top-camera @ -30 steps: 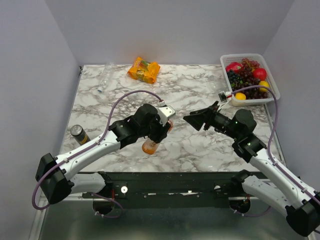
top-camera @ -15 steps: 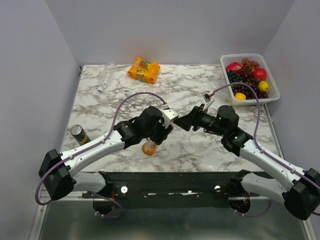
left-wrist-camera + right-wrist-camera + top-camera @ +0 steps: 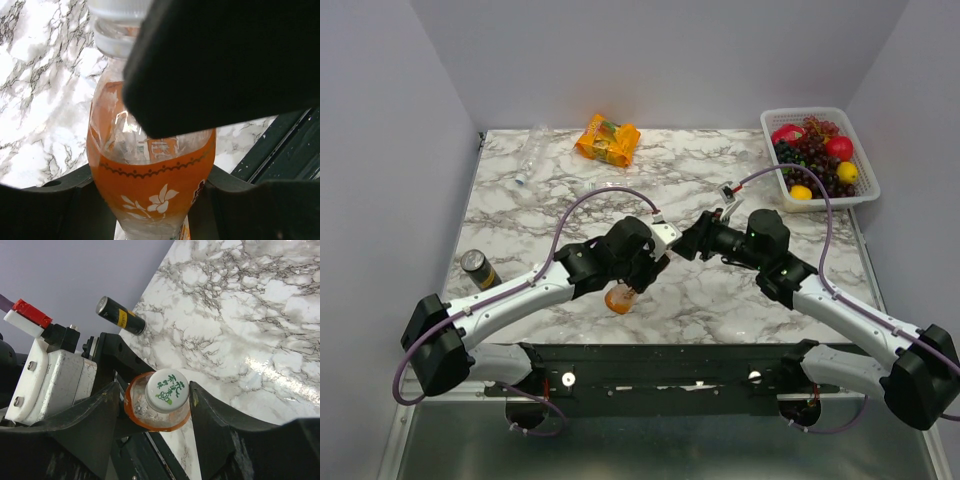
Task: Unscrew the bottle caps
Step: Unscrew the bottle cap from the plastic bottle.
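My left gripper (image 3: 642, 268) is shut on the orange bottle (image 3: 619, 297) and holds it tilted above the table's near edge. In the left wrist view its fingers (image 3: 47, 200) press the orange label (image 3: 155, 180) from both sides. The bottle's white cap (image 3: 167, 389), printed with green characters, lies between the jaws of my right gripper (image 3: 155, 387). A small gap shows on the left side of the cap, so the right gripper is open. A right finger (image 3: 225, 60) hides part of the bottle's neck, and the cap (image 3: 117, 7) shows at the top edge.
A black can with a yellow label (image 3: 478, 268) stands at the left edge. An orange snack packet (image 3: 608, 139) and a clear bottle (image 3: 530, 152) lie at the back. A white basket (image 3: 817, 112) of fruit stands at the back right.
My right arm has swung left to the held bottle, and its jaws have come around the cap and narrowed. The left arm has shifted slightly with the bottle.
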`<action>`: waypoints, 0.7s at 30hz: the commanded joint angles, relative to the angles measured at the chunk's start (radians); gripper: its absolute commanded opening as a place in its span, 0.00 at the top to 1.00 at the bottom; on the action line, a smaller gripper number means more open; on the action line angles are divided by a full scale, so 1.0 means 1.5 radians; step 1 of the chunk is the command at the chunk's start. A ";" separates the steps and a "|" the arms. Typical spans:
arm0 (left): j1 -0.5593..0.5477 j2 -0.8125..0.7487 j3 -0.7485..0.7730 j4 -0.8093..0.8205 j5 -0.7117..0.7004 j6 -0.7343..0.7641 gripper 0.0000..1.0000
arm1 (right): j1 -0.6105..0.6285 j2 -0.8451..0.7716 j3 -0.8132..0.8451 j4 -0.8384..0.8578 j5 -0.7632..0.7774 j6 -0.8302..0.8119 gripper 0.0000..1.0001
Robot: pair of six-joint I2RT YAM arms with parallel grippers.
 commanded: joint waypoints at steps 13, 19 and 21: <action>-0.014 0.013 0.022 -0.001 0.042 0.007 0.61 | 0.015 0.012 0.000 0.089 -0.008 0.016 0.68; 0.000 -0.016 0.015 0.022 0.163 0.015 0.61 | 0.016 0.011 -0.013 0.099 -0.023 -0.025 0.81; 0.021 -0.027 0.011 0.036 0.244 0.015 0.60 | 0.014 0.009 -0.018 0.108 -0.045 -0.042 0.83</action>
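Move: The cap of the plastic bottle is already between my open right fingers, roughly 1 cm ahead and 1 cm above their midpoint, level with it sideways. The bottle's middle is about 7 cm left of that hand, neither ahead nor back, and 6 cm down; a clear bottle lies on the table about 35 cm ahead, 14 cm left and 20 cm below. From my left hand, still gripping the bottle, the cap is some 6 cm right, 2 cm ahead and 7 cm up. I close my right fingers from about two-thirds open until both pads pinch the sides of the cap, easing that hand not quite 1 cm forward to centre on the cap as they shut. My left hand keeps its hold on the bottle and drifts back and to the right, about 1.5 cm in all, tilting some 5 degrees towards the end. ##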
